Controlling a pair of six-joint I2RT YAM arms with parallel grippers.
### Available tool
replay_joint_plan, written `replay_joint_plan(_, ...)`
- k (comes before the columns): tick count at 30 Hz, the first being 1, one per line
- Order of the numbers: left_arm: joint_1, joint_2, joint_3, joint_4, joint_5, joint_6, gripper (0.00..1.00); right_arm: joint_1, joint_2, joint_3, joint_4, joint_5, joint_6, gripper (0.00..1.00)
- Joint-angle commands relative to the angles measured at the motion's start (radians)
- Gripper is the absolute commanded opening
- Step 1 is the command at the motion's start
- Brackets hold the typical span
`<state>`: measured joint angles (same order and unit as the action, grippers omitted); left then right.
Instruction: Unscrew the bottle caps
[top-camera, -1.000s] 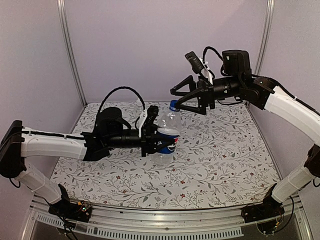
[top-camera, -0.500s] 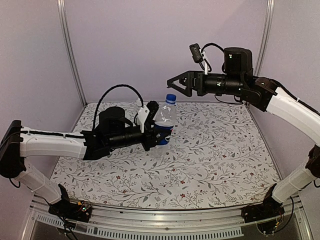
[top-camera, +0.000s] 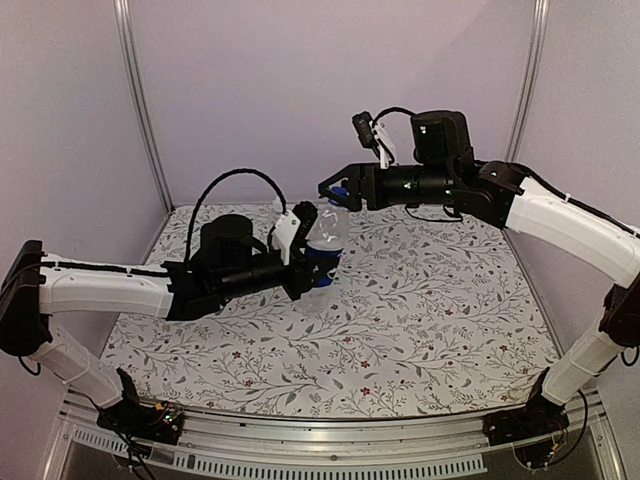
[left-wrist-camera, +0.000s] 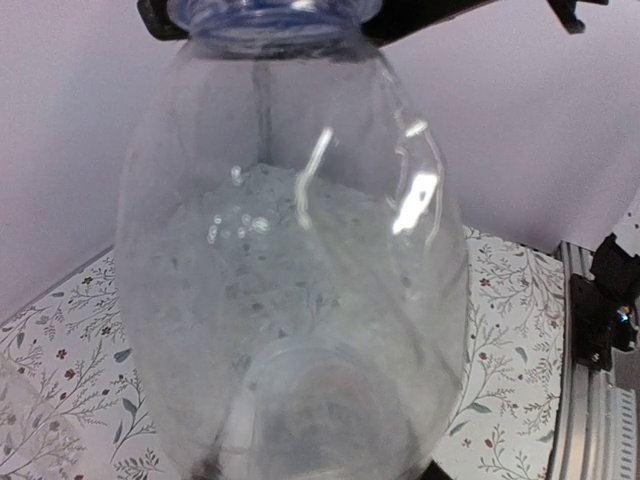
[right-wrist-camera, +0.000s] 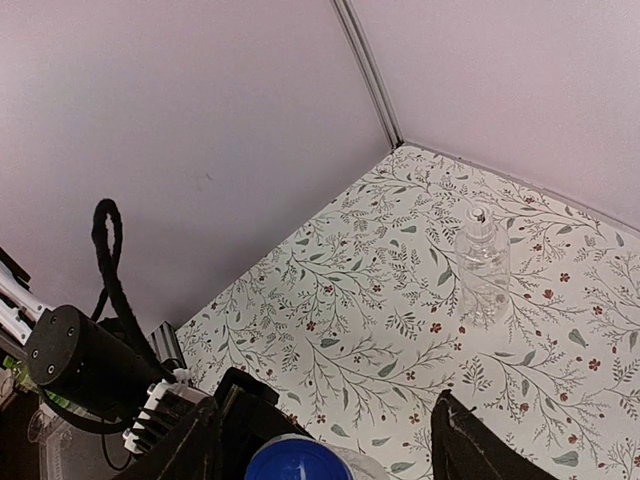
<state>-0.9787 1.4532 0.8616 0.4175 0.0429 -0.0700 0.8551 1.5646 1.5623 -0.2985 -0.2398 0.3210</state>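
The labelled bottle (top-camera: 325, 235) is held upright above the table, my left gripper (top-camera: 313, 266) shut on its blue-labelled lower body. It fills the left wrist view as a clear bottle (left-wrist-camera: 290, 250) and hides the fingers there. Its bright blue cap (right-wrist-camera: 297, 461) sits between the two fingers of my right gripper (right-wrist-camera: 325, 440), which reaches in from the right (top-camera: 331, 189). The jaws stand apart on either side of the cap, with a gap on each side. The plain bottle (right-wrist-camera: 482, 262) stands upright on the table with no cap on.
The table carries a floral cloth (top-camera: 430, 300). Lilac walls close in the back and sides, with a metal post (right-wrist-camera: 368, 70) in the corner. A black cable loop (top-camera: 235, 185) rises over the left arm.
My right gripper has swung left and down until its fingers straddle the blue cap, and its jaws have narrowed. The left arm has moved the bottle slightly back.
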Motion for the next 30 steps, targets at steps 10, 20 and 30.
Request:
replay_joint_plan(10,-0.016,0.001,0.030,-0.025,-0.040,0.016,0.32,0.010,-0.020,-0.011,0.001,0.010,-0.003,0.54)
replay_joint_plan(20,-0.017,-0.001,0.031,-0.028,-0.040,0.017,0.32,0.011,-0.020,-0.019,0.001,0.007,-0.003,0.46)
replay_joint_plan(30,-0.017,-0.002,0.030,-0.029,-0.040,0.016,0.32,0.010,-0.024,-0.025,0.002,-0.004,-0.011,0.29)
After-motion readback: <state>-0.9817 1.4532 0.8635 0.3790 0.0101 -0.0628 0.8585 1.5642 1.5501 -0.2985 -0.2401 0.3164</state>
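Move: The blue cap sits almost between the right hand's open fingers, roughly 1 cm back and 1 cm lower, level with it left to right. From the left hand, which holds the bottle by its label, the cap is some 12 cm above, about 2 cm ahead and 3 cm to the right. The clear bottle stands about 20 cm ahead of the right hand, 13 cm to its left and 26 cm below. Close the right gripper around the blue cap, narrowing it by more than half until both fingers meet the cap's sides, and let that hand sink about half a centimetre with no turn of the wrist. Keep the left fingers' hold on the bottle unchanged, easing the bottle down not quite 1 cm. ##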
